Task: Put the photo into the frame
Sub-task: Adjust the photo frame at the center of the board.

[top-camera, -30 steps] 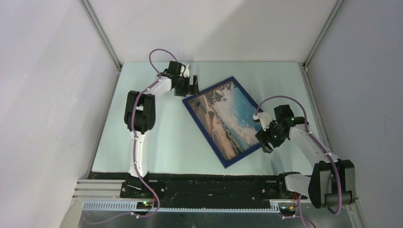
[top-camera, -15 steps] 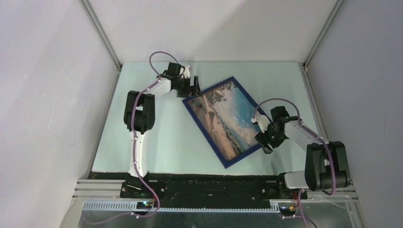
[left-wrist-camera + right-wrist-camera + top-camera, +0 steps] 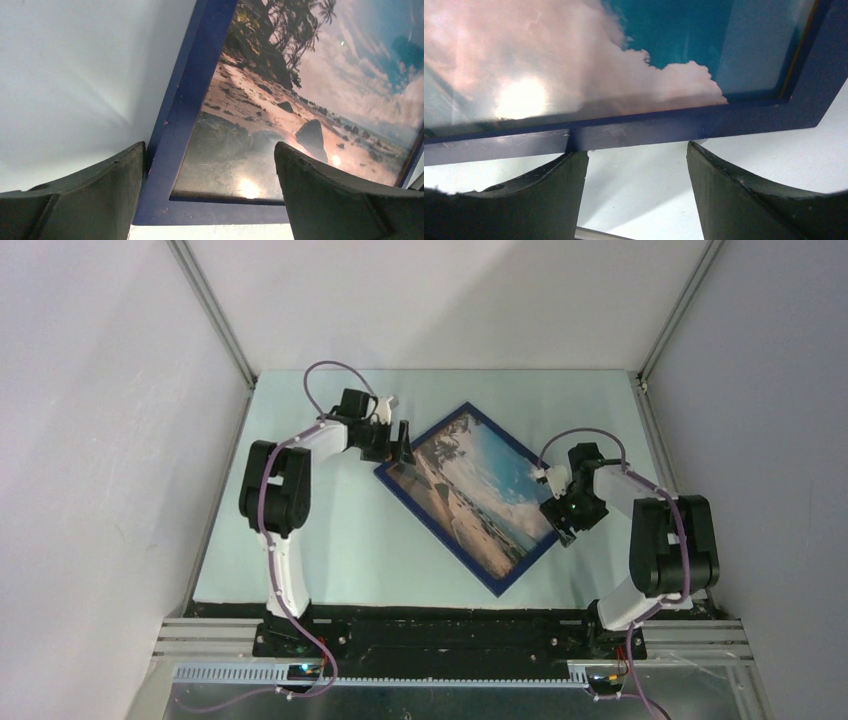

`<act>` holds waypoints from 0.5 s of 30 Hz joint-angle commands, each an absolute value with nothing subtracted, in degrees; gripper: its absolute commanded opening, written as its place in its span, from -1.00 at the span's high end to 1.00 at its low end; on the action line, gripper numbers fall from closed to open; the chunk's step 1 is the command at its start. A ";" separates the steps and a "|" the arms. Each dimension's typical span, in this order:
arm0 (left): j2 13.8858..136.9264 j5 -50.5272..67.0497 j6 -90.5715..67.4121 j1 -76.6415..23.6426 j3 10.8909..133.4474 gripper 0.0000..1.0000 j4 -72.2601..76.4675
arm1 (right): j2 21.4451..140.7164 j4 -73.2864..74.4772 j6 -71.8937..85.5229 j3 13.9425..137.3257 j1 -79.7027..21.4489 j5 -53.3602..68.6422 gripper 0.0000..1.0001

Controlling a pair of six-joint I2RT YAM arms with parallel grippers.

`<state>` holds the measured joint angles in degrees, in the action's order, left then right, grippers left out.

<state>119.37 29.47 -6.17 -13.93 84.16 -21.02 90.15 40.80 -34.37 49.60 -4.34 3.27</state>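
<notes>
The frame (image 3: pixel 437 532), dark blue front up, lies flat on the pale table, turned like a diamond. The photo (image 3: pixel 470 490) of a beach and palms sits inside it behind the pane. My left gripper (image 3: pixel 403 440) is open at the frame's left corner. In the left wrist view the left gripper (image 3: pixel 209 150) straddles that corner of the frame (image 3: pixel 185 125), one finger against the outer edge and the other over the photo (image 3: pixel 300 100). My right gripper (image 3: pixel 562 525) is open at the right edge. In the right wrist view the right gripper (image 3: pixel 635 152) has one fingertip touching the frame (image 3: pixel 674 127) below the photo's (image 3: pixel 599 60) clouds.
Pale walls enclose the table on three sides, with metal posts (image 3: pixel 215 315) at the back corners. A black rail (image 3: pixel 440 625) runs along the near edge by the arm bases. The right arm's elbow (image 3: pixel 670 540) is folded close to the right wall.
The frame has turned counterclockwise on the table. My left gripper came nearer along the left corner, and my right gripper moved farther away along the right edge with its arm folding in.
</notes>
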 commanded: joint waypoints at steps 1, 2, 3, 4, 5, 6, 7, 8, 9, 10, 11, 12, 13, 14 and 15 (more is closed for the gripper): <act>113.64 33.14 -5.27 -14.19 77.76 -0.96 -26.11 | 98.74 28.56 -31.27 54.39 -4.39 1.10 -0.52; 113.25 33.51 -5.40 -13.72 75.98 -0.96 -26.15 | 99.78 28.61 -30.63 56.84 -4.39 0.78 -0.52; 112.51 33.81 -5.77 -13.14 74.32 -0.96 -26.16 | 101.63 28.82 -29.89 58.00 -4.42 0.65 -0.52; 112.24 34.29 -6.00 -12.81 73.55 -0.96 -26.18 | 102.71 29.18 -29.54 60.66 -4.49 0.45 -0.52; 111.75 34.50 -6.51 -12.19 72.07 -0.96 -26.19 | 104.71 29.35 -28.79 62.15 -4.59 0.36 -0.52; 111.37 35.10 -6.81 -11.81 71.37 -0.96 -26.19 | 105.71 29.77 -28.50 64.82 -4.73 0.11 -0.52; 111.19 35.31 -6.88 -11.26 69.94 -0.96 -26.15 | 107.55 29.87 -27.85 67.16 -4.91 0.03 -0.52; 110.68 35.52 -6.82 -10.99 69.20 -0.96 -26.18 | 108.40 30.01 -27.59 68.34 -5.29 -0.91 -0.52; 110.40 35.52 -6.70 -10.64 67.88 -0.96 -26.19 | 110.00 30.08 -27.22 70.63 -5.50 -2.14 -0.52; 109.76 35.40 -6.29 -10.50 67.21 -0.96 -26.15 | 110.81 30.13 -27.01 71.70 -5.95 -2.74 -0.53; 109.41 35.28 -5.96 -10.32 66.00 -0.95 -26.17 | 112.19 30.14 -26.59 73.69 -6.18 -3.85 -0.53; 108.65 34.75 -5.27 -10.26 65.43 -0.96 -26.14 | 113.59 30.32 -26.39 74.68 -6.60 -4.47 -0.53; 108.25 34.26 -4.92 -10.21 64.41 -0.96 -26.17 | 114.32 30.41 -25.93 76.72 -6.77 -5.49 -0.53; 107.50 33.92 -4.39 -10.20 63.98 -0.96 -26.19 | 115.57 30.56 -25.67 77.65 -7.08 -6.04 -0.53; 107.10 33.44 -4.22 -10.20 63.08 -0.96 -26.19 | 116.14 30.66 -24.90 79.68 -7.19 -7.18 -0.53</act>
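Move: The photo frame lies askew, face up, between the open grippers: its middle is about 20 cm right and 10 cm back of the left hand, and some 20 cm left and 5 cm ahead of the right. Its left corner is roughly 7 cm left and 5 cm back of the left hand. From the right hand, its right corner lies about 6 cm right and 4 cm ahead, its near corner some 16 cm left and 20 cm back. The frame is swung counter-clockwise between both hands, kept low with fingers open. The right hand travels about 8 cm forward, a finger still against the outside of the frame's right-hand short side and pushing it along, while the left hand moves back and left some 7 cm with that end, a finger staying against the outer edge by the left corner. ##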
